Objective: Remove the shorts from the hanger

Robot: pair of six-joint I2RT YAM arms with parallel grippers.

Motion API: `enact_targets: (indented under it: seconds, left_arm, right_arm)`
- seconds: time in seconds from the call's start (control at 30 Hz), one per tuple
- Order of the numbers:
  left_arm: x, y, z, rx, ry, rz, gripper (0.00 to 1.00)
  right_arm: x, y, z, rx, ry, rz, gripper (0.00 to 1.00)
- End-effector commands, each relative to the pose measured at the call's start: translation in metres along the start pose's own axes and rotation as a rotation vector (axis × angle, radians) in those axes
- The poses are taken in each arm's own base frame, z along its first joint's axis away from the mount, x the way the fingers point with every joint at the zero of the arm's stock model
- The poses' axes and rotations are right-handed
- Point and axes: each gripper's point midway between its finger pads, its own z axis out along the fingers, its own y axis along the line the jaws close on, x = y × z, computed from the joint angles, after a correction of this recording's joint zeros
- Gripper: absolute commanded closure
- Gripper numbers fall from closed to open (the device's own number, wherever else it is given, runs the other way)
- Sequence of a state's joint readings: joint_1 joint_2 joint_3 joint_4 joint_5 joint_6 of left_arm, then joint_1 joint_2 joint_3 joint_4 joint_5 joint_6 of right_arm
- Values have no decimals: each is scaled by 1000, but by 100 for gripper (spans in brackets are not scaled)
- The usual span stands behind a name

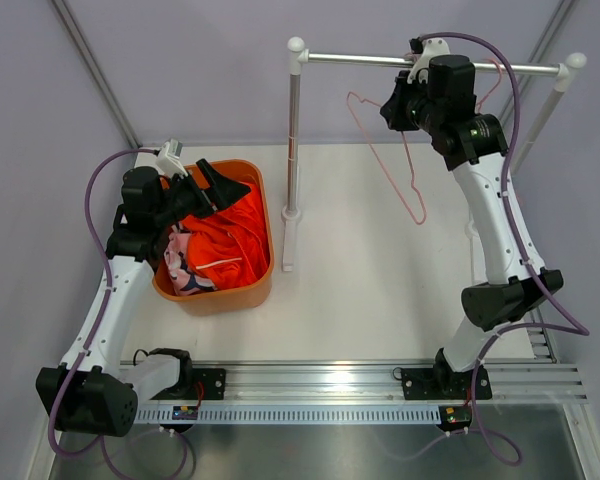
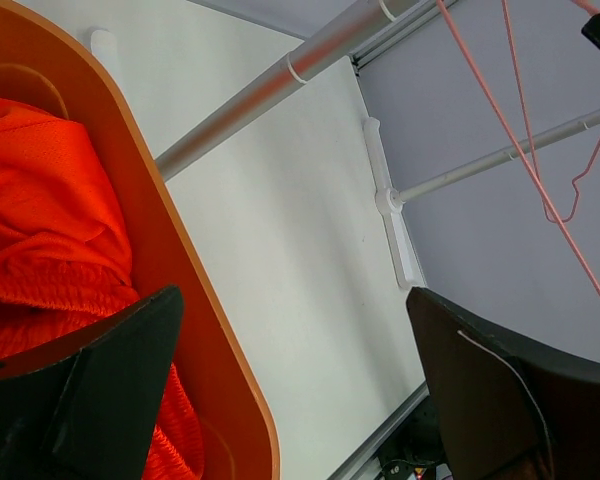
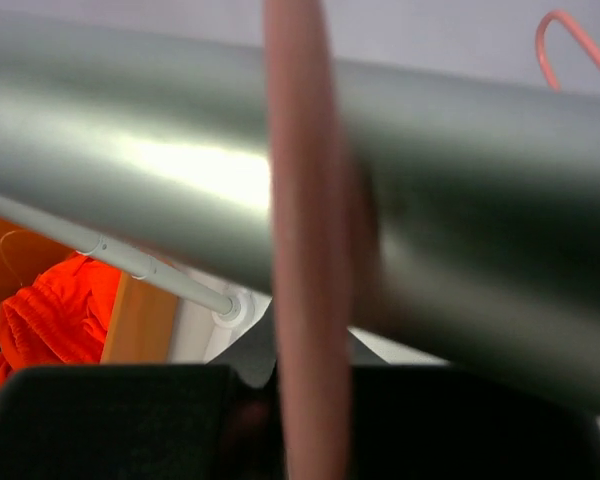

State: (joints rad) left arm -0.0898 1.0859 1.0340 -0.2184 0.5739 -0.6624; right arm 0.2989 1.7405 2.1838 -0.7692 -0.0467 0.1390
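Observation:
The orange-red shorts lie in an orange basket, with the pink patterned shorts beside them at the left. The orange-red shorts also show in the left wrist view and in the right wrist view. My left gripper hovers open and empty over the basket's right rim. A bare pink wire hanger hangs from the rack rail. My right gripper is up at the rail, shut on the hanger's wire just below the rail.
The rack's left post stands on a white foot just right of the basket. Its right post leans near my right arm. A second pink hanger hook sits on the rail further right. A metal track runs along the near edge.

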Motion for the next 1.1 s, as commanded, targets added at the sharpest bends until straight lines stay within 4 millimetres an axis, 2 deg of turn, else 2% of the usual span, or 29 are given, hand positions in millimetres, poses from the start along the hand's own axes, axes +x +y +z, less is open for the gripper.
enact_targets:
  seconds: [0.0,0.17,0.2,0.37,0.4,0.43,0.5,0.57,0.6,0.67,0.7,0.73,0.77,0.8,0.83,0.87,0.9,0.93,0.97,1.0,1.03,1.07]
  left_arm:
    - [-10,-20,-7,62,-24,47,1]
    - [-11,-20,-7,56,-25,51,1]
    - [-12,-19,-7,54,-27,52,1]
    - [-12,-20,-9,54,-30,57,1]
    - [-12,-22,-9,61,-28,59,1]
    - [-12,-23,-9,61,-26,61,1]
    - [-13,-23,-10,58,-25,67,1]
    - [-14,-25,-12,58,-28,73,1]
    - [-15,-26,-13,58,-30,80,1]
    - [-15,-26,-15,51,-30,87,1]
    - [-17,-28,-18,51,-38,108,1]
    - [-16,-28,-19,44,-34,116,1]
    - [-20,-30,-22,40,-45,133,1]
    - [-20,-30,-24,33,-47,164,1]
    - [-19,-30,-27,24,-43,176,1]
    - [-19,-31,-29,21,-45,190,1]
    - [-19,-33,-33,15,-60,227,1]
    - [-19,-34,-36,6,-71,241,1]
    - [-17,-31,-36,-11,-79,249,1]
    - [-16,-40,-41,12,-97,283,1]
    - [-16,-41,-43,13,-110,298,1]
    - [-15,-41,-45,9,-120,310,1]
  right_arm:
    - [5,-3,-15,14,7,21,96]
    - [-5,-2,-33,14,-29,27,74]
    - [-8,-1,-36,17,-39,28,65]
    - [-38,3,-71,14,-145,30,41]
    - [-42,4,-75,8,-158,31,38]
    - [-46,6,-83,3,-173,32,29]
    - [-54,8,-97,-3,-199,31,22]
    - [-56,3,-105,29,-213,41,11]
    - [-57,2,-117,40,-222,51,1]
    - [-56,-1,-129,60,-231,61,1]
    - [-61,1,-147,52,-262,66,1]
    - [-62,2,-155,46,-277,68,1]
    - [-54,3,-158,35,-265,68,1]
    - [-58,7,-180,17,-307,68,1]
    - [-55,7,-185,9,-311,70,1]
    - [-42,8,-184,-4,-284,73,1]
    - [-43,11,-203,-22,-322,84,0]
    - [-38,14,-206,-42,-326,92,1]
    - [-12,21,-195,-100,-262,102,0]
    - [-16,32,-215,-165,-321,95,1]
    - [-6,37,-216,-204,-313,93,1]
    - [19,40,-205,-239,-252,111,1]
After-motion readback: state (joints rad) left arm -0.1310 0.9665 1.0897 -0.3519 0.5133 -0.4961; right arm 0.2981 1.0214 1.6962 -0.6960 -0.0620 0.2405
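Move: My right fingers still pinch the empty hanger by its neck, hook over the rail; the rail lies some 3 cm ahead of this hand and 5 cm above. On the rail, the second hanger's hook is about 17 cm to my right, and the left post's top about 18 cm to my left, both likewise 3 cm ahead and 5 cm up. From my left hand, that stretch of rail is roughly 16 cm ahead, 35 cm right and 16 cm up. I open my right fingers wide and let go of the hanger, easing straight back a few centimetres before rising away from the rail, about 19 cm back in all, 8 cm up and a little right, with the fingertips tipping up some 15 degrees. Late on, my open left hand starts to lift and draw back about 3 cm over the basket. ##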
